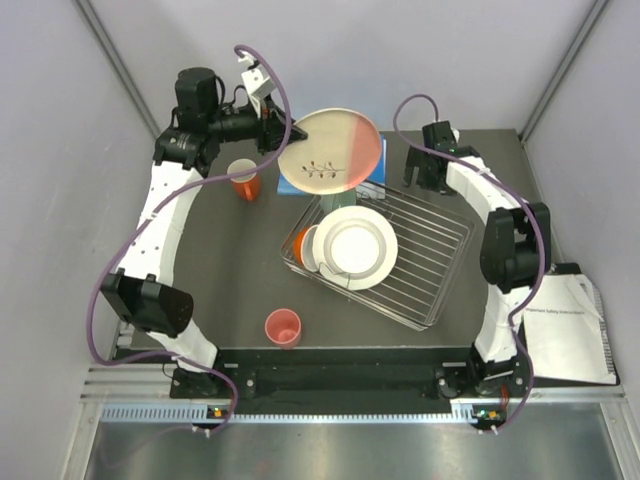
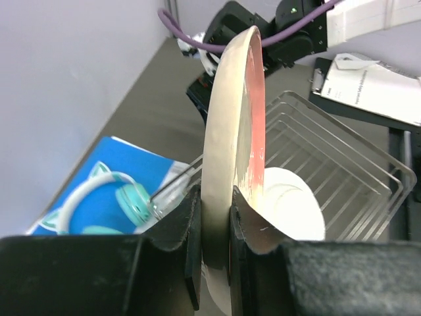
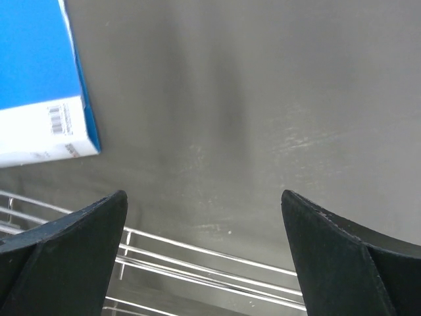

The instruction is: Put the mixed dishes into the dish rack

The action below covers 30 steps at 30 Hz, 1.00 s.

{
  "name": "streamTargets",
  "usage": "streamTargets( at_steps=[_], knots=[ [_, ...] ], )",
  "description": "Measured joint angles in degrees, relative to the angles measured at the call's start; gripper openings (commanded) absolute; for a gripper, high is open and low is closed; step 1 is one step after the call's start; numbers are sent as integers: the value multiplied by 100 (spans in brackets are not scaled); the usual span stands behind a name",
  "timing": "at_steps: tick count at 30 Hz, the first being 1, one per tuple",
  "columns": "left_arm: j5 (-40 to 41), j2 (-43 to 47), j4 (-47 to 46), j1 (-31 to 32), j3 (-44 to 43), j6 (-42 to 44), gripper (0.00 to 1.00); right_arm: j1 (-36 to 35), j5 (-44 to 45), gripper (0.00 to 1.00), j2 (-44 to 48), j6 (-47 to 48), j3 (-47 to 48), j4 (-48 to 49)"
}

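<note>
My left gripper (image 1: 278, 137) (image 2: 215, 224) is shut on the rim of the large pink-and-cream plate (image 1: 338, 150) (image 2: 233, 125), held fairly flat in the air above the far left end of the dish rack (image 1: 430, 250) (image 2: 348, 164). A white plate (image 1: 358, 248) (image 2: 293, 207) sits in the rack beside an orange piece (image 1: 301, 243). A mint green bowl (image 1: 338, 201) shows partly under the held plate. An orange cup (image 1: 243, 180) and a coral pink cup (image 1: 283, 327) stand on the table. My right gripper (image 1: 424, 172) (image 3: 202, 195) hangs open and empty over the rack's far right edge.
A blue box (image 1: 374, 176) (image 2: 135, 164) (image 3: 39, 79) with teal cat-ear headphones (image 2: 125, 201) pictured on it lies behind the rack. A clipboard with paper (image 1: 575, 318) (image 2: 375, 85) lies at the table's right edge. Grey walls close in the left, right and back.
</note>
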<state>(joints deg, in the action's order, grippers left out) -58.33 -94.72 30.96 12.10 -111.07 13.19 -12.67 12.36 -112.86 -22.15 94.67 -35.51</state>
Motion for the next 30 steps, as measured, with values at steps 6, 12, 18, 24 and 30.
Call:
streamTargets(
  at_steps=[6, 12, 18, 24, 30],
  knots=[
    [-151, 52, -955, -4, 780, 136, 0, -216, -262, 100, -138, -2, 0, 17],
    [-374, -46, -1222, -4, 844, 350, 0, -610, -273, 100, -514, 0, 540, 162],
    [-518, -96, -1493, -11, 844, 365, 0, -857, -378, 100, -846, -2, 1023, 177],
    [-643, -306, -1600, -11, 844, 363, 0, -957, -599, 100, -1034, 0, 1241, 214],
    [-688, -337, -1606, -11, 859, 411, 0, -1119, -780, 100, -1237, 2, 1471, 323]
  ],
)
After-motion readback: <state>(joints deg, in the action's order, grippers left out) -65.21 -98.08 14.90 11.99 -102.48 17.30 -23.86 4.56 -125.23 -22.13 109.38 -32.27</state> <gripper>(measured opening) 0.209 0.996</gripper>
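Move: Holding the pink plate, the left hand hangs roughly 37 cm above the dish rack, whose middle lies about 20 cm to its right and 3 cm back; the white plates are 14 cm right, 4 cm back. From the open right hand, the rack's middle is 14 cm left, 12 cm back and 6 cm lower; the green bowl sits 23 cm left and 3 cm back, the blue box 27 cm left and 8 cm ahead, both slightly below. Sweeping about 14 cm left and a few centimetres forward, the open right hand stays low, goes along the rack's far rim towards the green bowl and seems to bear left on the rack, turning some 15 degrees counter-clockwise. Above, the left hand keeps its pinch on the pink plate, easing some 4 cm down and a little forward. ##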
